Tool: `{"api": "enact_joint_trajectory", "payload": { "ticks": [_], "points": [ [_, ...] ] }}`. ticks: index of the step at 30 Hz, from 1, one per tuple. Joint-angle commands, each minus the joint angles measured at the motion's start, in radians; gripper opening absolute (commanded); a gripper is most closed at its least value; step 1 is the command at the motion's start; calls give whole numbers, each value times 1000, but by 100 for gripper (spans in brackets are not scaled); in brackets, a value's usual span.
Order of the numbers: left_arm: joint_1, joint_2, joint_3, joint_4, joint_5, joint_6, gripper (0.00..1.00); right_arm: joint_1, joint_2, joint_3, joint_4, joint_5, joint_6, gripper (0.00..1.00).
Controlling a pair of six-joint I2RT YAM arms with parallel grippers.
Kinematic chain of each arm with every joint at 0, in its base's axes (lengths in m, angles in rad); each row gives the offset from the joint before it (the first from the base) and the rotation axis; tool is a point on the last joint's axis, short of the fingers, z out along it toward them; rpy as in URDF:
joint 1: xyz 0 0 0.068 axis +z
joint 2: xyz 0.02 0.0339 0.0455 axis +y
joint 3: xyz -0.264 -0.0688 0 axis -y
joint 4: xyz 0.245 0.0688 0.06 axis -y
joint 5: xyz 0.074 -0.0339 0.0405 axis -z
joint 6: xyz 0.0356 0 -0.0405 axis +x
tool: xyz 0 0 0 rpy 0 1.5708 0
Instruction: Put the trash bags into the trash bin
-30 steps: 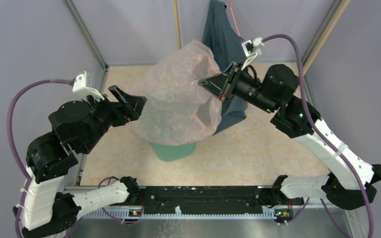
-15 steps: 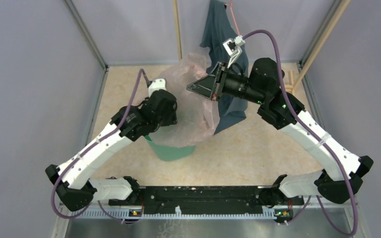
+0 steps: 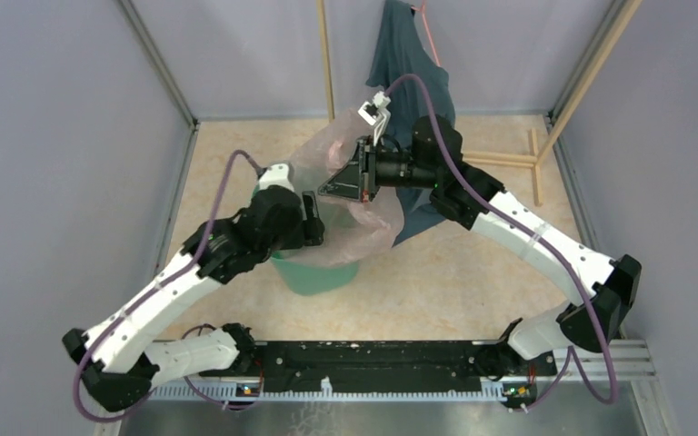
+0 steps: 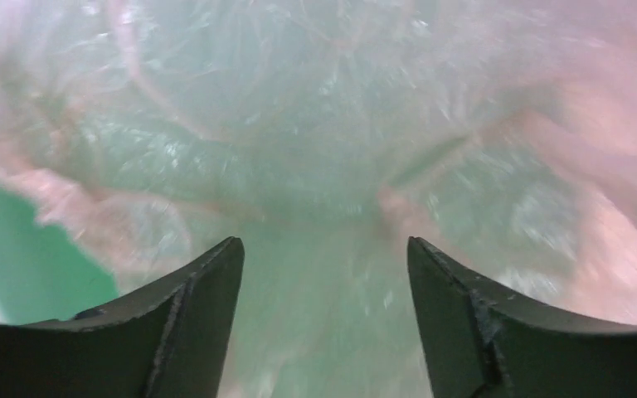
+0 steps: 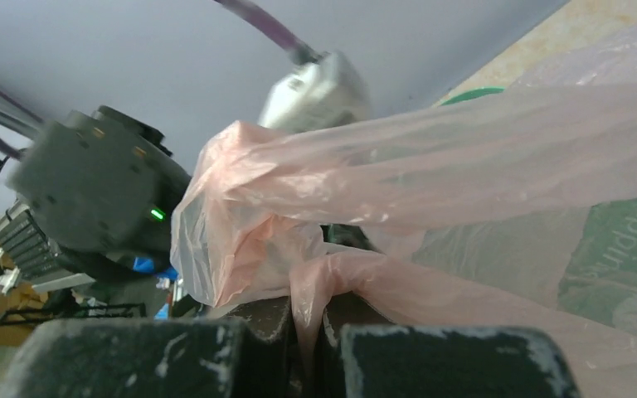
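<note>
The pale pink trash bag (image 3: 368,222) drapes over the mouth of the mint-green trash bin (image 3: 314,275) in the top view. My right gripper (image 3: 324,192) hangs above the bin, shut on a pinched fold of the bag (image 5: 303,319). From that pinch the film (image 5: 464,157) stretches away to the right. My left gripper (image 3: 313,218) points into the bin's mouth from the left. In the left wrist view this gripper (image 4: 323,249) is open, wrinkled film (image 4: 315,124) fills the picture ahead of it, and nothing sits between its fingers (image 4: 203,315). Bare green bin wall (image 4: 17,257) shows at lower left.
A dark teal-grey garment (image 3: 409,64) hangs at the back, just behind the right wrist. Wooden poles (image 3: 509,159) lean at the back right, and another pole (image 3: 325,54) stands behind the bin. Grey walls close in on both sides. The left arm's wrist (image 5: 91,191) sits close to the right gripper.
The left arm swung in from the left, its gripper now at the bin's mouth against the film. The right gripper carried the bag left and down. The bag has sunk lower over the bin.
</note>
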State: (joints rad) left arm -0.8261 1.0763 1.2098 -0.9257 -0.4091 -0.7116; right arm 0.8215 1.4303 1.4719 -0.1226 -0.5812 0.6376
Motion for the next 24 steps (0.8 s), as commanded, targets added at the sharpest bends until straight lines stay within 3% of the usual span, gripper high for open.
{"api": "enact_joint_trajectory", "payload": {
  "ticks": [1, 4, 9, 13, 15, 24],
  "points": [
    [2, -153, 58, 32, 50, 44, 83, -2, -14, 53, 46, -43, -46, 0],
    [4, -177, 151, -25, 78, 68, 89, 1, 5, 65, 82, -72, -16, 0],
    [4, -164, 310, -111, -41, 89, 98, 56, 42, 115, 96, -167, -53, 0],
    [3, -66, 493, -58, 81, 77, 98, 115, 30, 160, -30, -211, -206, 0],
    [3, -3, 558, -69, 50, 84, 98, 123, -13, 104, -48, -191, -242, 0],
    [12, 83, 550, -32, -196, 125, 98, 123, -163, -163, -23, -170, -301, 0]
  ]
}}
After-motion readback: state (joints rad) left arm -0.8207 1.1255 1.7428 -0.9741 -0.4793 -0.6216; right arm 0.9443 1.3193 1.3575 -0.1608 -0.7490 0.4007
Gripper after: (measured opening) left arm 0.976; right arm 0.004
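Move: The left hand's fingers sit in the bag-covered mouth of the trash bin, whose middle is about 10 cm below and 2 cm ahead. The right hand pinches the trash bag's edge; from it the bin's middle lies some 25 cm below, 2 cm back and 2 cm left. The grey-green cloth's lower part lies roughly 25 cm ahead and 22 cm right of the right hand, some 35 cm below. Left hand opens, rising some 18 cm from the bin; right drags the pinched bag edge back 9 cm. ##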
